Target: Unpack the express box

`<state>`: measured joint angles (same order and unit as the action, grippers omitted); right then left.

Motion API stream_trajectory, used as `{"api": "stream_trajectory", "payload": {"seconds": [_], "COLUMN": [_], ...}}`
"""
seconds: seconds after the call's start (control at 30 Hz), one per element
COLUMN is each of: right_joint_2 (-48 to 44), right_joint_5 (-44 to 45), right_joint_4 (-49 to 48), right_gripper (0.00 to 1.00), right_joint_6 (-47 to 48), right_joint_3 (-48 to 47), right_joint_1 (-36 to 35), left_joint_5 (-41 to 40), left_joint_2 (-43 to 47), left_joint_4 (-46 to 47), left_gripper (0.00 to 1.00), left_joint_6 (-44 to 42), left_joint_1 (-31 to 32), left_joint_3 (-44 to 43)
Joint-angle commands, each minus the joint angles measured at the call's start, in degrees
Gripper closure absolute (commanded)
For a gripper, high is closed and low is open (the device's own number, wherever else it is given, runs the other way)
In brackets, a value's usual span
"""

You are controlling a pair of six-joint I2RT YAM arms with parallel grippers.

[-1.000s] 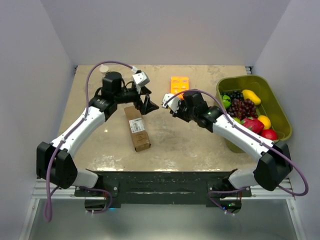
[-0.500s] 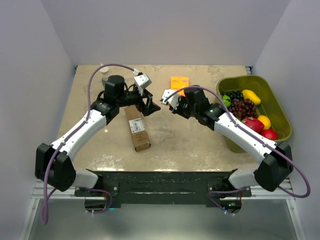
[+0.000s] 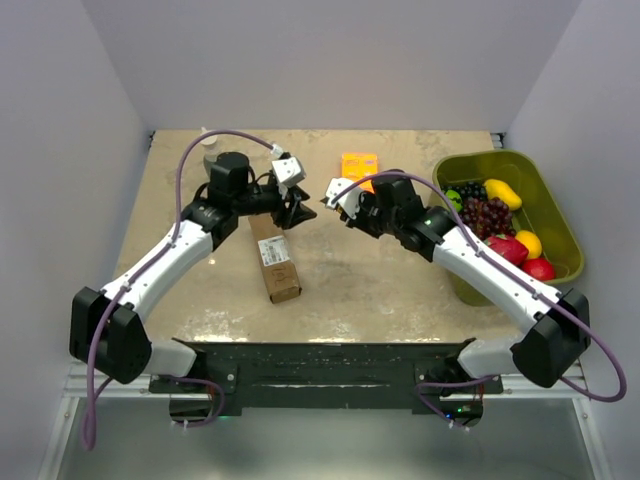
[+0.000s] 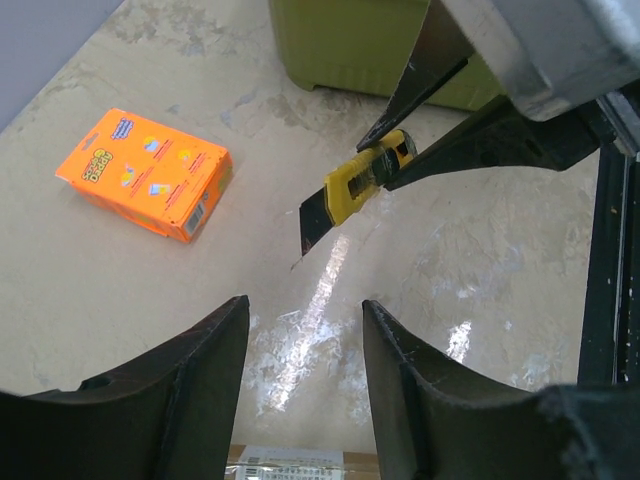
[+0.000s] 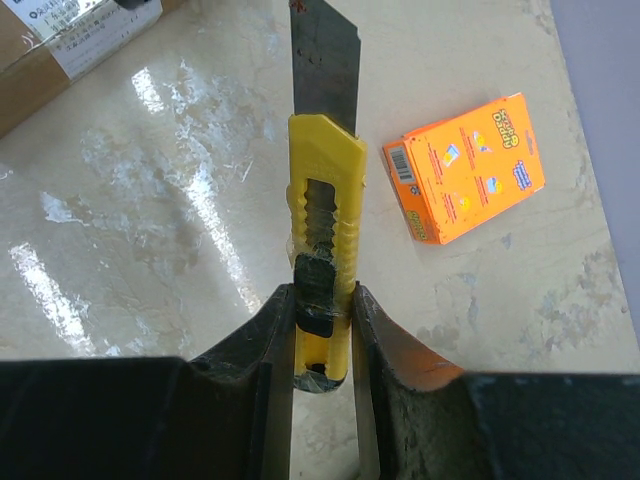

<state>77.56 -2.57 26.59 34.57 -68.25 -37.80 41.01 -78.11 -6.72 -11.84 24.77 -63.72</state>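
Observation:
The express box is a long brown carton with a white label, lying flat left of centre; its label shows in the left wrist view and the right wrist view. My left gripper hovers past the box's far end, its jaws partly apart over bare table with nothing between them. My right gripper faces it from the right, shut on a yellow utility knife. The knife's blade is extended and points toward the left gripper.
A small orange flat box lies at the back centre. A green bin holding fruit stands at the right edge. White walls close in the table on three sides.
The left gripper's jaws have narrowed and it has shifted slightly right. The right gripper with the knife has edged up and left toward it.

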Motion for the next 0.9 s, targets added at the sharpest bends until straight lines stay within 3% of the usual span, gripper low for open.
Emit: {"api": "stream_trajectory", "payload": {"seconds": [0.0,0.23,0.37,0.7,0.87], "right_joint_2": [-2.2,-2.5,-2.4,-2.4,-2.2], "right_joint_5": [-1.1,-1.1,-1.1,-1.0,-0.9], "right_joint_4": [0.1,0.3,0.3,0.2,-0.1], "right_gripper": [0.99,0.99,0.99,0.99,0.99], "right_joint_6": [0.0,-0.3,-0.3,-0.1,-0.4], "right_joint_3": [-2.4,-2.3,-2.1,-1.6,-1.6], "right_joint_1": [0.2,0.2,0.2,0.2,0.2], "left_joint_5": [1.7,4.7,5.7,5.9,6.8], "left_joint_2": [-1.6,-3.6,-4.2,-5.7,-6.7], "left_joint_4": [3.6,5.2,5.8,8.7,7.7], "left_gripper": [0.45,0.51,0.60,0.67,0.79], "left_joint_6": [-1.2,0.7,2.5,3.7,3.3], "left_joint_1": [-0.1,0.0,0.2,0.2,0.2], "left_joint_3": [-1.1,-3.2,-3.3,-4.9,-6.0]}}
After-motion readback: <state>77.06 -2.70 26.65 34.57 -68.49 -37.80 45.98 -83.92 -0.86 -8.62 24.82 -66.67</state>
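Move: The knife's blade tip lies roughly 2 cm to the left hand's right and 1 cm ahead, about level with its half-open fingers. The express box's middle is some 8 cm to this hand's left, 5 cm back and 20 cm below; the orange box is about 15 cm ahead, 13 cm right and 19 cm down. From the right hand, which already grips the knife, the tip sits about 8 cm left, level fore and aft, and 4 cm higher. Slowly to the right and a little forward, about 2.5 cm in all, the left hand eases towards the blade tip, dipping about 1 cm before rising slightly more. Its fingers narrow from half open to about a quarter, one on either side of the tip; a firm pinch can't be seen. The right hand keeps its grip on the knife and stays in place. ##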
